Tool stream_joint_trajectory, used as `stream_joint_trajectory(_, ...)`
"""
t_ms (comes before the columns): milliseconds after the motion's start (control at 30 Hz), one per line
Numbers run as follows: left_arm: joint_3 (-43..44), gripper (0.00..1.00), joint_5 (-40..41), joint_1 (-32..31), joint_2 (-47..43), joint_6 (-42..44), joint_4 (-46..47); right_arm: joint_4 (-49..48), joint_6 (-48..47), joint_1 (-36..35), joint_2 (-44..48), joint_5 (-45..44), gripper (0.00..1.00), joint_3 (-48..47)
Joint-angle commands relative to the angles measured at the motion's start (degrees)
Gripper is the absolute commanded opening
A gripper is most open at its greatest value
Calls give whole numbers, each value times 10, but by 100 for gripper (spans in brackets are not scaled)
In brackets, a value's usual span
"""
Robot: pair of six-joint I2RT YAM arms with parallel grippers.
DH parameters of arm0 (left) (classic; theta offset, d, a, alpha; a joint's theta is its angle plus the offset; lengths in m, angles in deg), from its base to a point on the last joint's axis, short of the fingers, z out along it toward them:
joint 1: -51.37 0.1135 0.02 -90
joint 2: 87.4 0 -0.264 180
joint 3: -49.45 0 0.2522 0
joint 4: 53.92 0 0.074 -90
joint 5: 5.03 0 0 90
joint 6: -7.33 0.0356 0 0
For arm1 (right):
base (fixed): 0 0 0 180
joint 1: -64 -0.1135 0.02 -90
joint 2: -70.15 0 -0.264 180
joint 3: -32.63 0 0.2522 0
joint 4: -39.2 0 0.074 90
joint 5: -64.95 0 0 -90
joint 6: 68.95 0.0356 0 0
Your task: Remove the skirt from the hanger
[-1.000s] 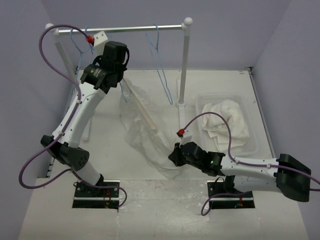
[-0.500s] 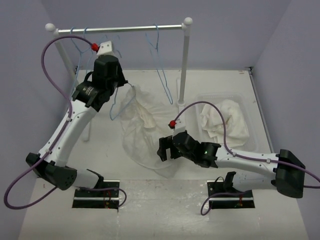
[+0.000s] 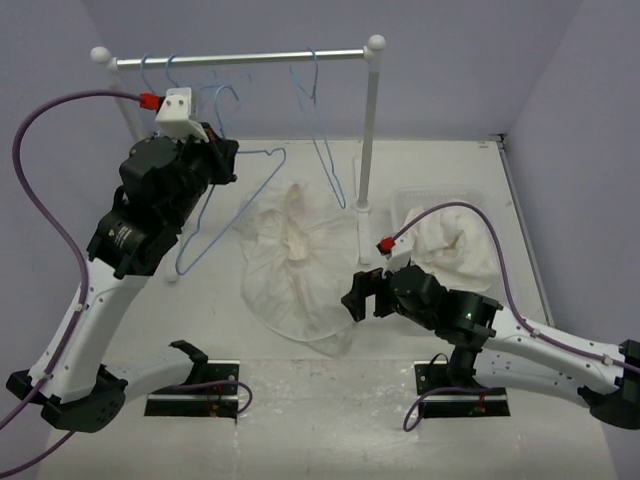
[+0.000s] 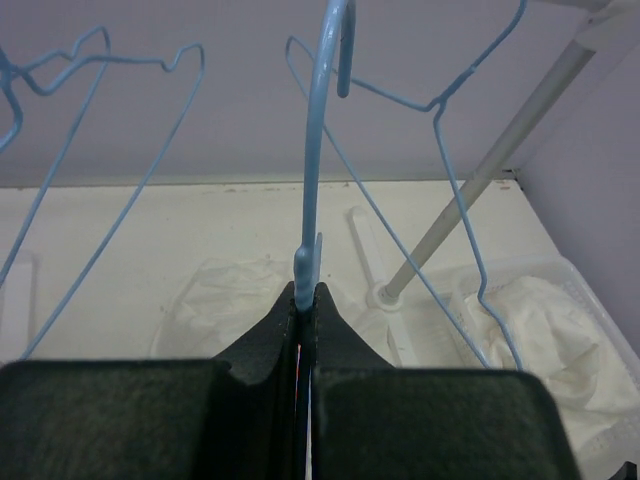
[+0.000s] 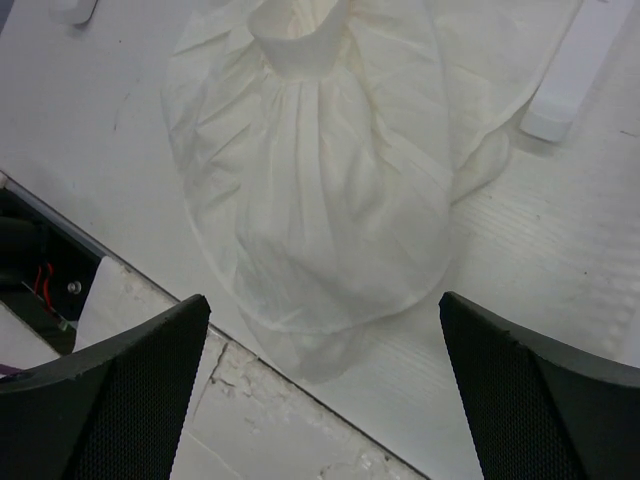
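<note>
The white crinkled skirt [image 3: 295,268] lies spread flat on the table, free of any hanger; in the right wrist view the skirt [image 5: 320,190] fills the middle. My left gripper [image 3: 212,160] is raised near the rack and shut on the neck of a light-blue wire hanger [image 3: 236,210], which hangs bare below it. In the left wrist view the gripper [image 4: 305,292] pinches the hanger [image 4: 318,150] just under its hook. My right gripper [image 3: 356,298] hovers open at the skirt's right edge, its fingers [image 5: 130,390] wide apart and holding nothing.
A white rack [image 3: 368,130] stands at the back with more blue hangers [image 3: 320,130] on its rod. A clear bin [image 3: 500,285] holding bunched white cloth [image 3: 455,245] sits at the right, behind my right arm. Purple walls close in on three sides.
The right gripper opened, let go of the skirt and backed off right. The left arm swung the hanger up and left, clear of the skirt, which dropped flat on the table.
</note>
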Motion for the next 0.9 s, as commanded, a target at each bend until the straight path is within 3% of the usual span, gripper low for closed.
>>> stream_joint_trajectory(0,33,0,-16,0,30,62,89,33,-18,11,32,-37,99,3)
stream_joint_trajectory(367,164,0,152,0,214,126,220,33,-26,75,36,-45,99,-16)
stream_joint_trajectory(500,212,0,197,0,271,137,205,33,-25,86,26,-34,99,-17)
stream_joint_trajectory(667,181,1,196,0,266,116,181,33,-23,88,16,-33,99,-14)
stream_joint_trajectory(700,150,9,184,0,257,107,180,33,-25,87,15,-31,99,-14)
stream_joint_trajectory(733,131,26,184,-1,245,102,184,33,-25,88,15,-31,99,-14)
stream_joint_trajectory(800,94,38,184,0,214,91,188,30,-25,88,11,-24,99,-14)
stream_joint_trajectory(833,88,66,185,-1,207,86,179,27,-25,88,12,-20,99,-13)
stream_joint_trajectory(867,86,82,185,-1,193,79,171,23,-36,88,14,-16,99,-12)
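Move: I still hold the empty hanger in my shut left fingers; the free stretch of rail lies about 15 cm ahead, 2 cm to the right and 7 cm above them. Along that rail, 14 cm ahead, hang the left hangers some 12 cm to the left and the right hanger about 18 cm to the right. The skirt lies on the table about 3 cm ahead, 10 cm right and 43 cm below. From my right hand, the rail spot is roughly 30 cm ahead, 26 cm left and 33 cm up, the skirt 14 cm ahead, 14 cm left and 16 cm below. My left hand carries the hanger forward about 15 cm to the rail, rising some 5 cm on the way, then sinking to bring the hook down over it while turning counter-clockwise. There my fingers open around the wire and begin backing off and down. My open right hand shifts about 5 cm right and forward, touching nothing, beside the skirt. ##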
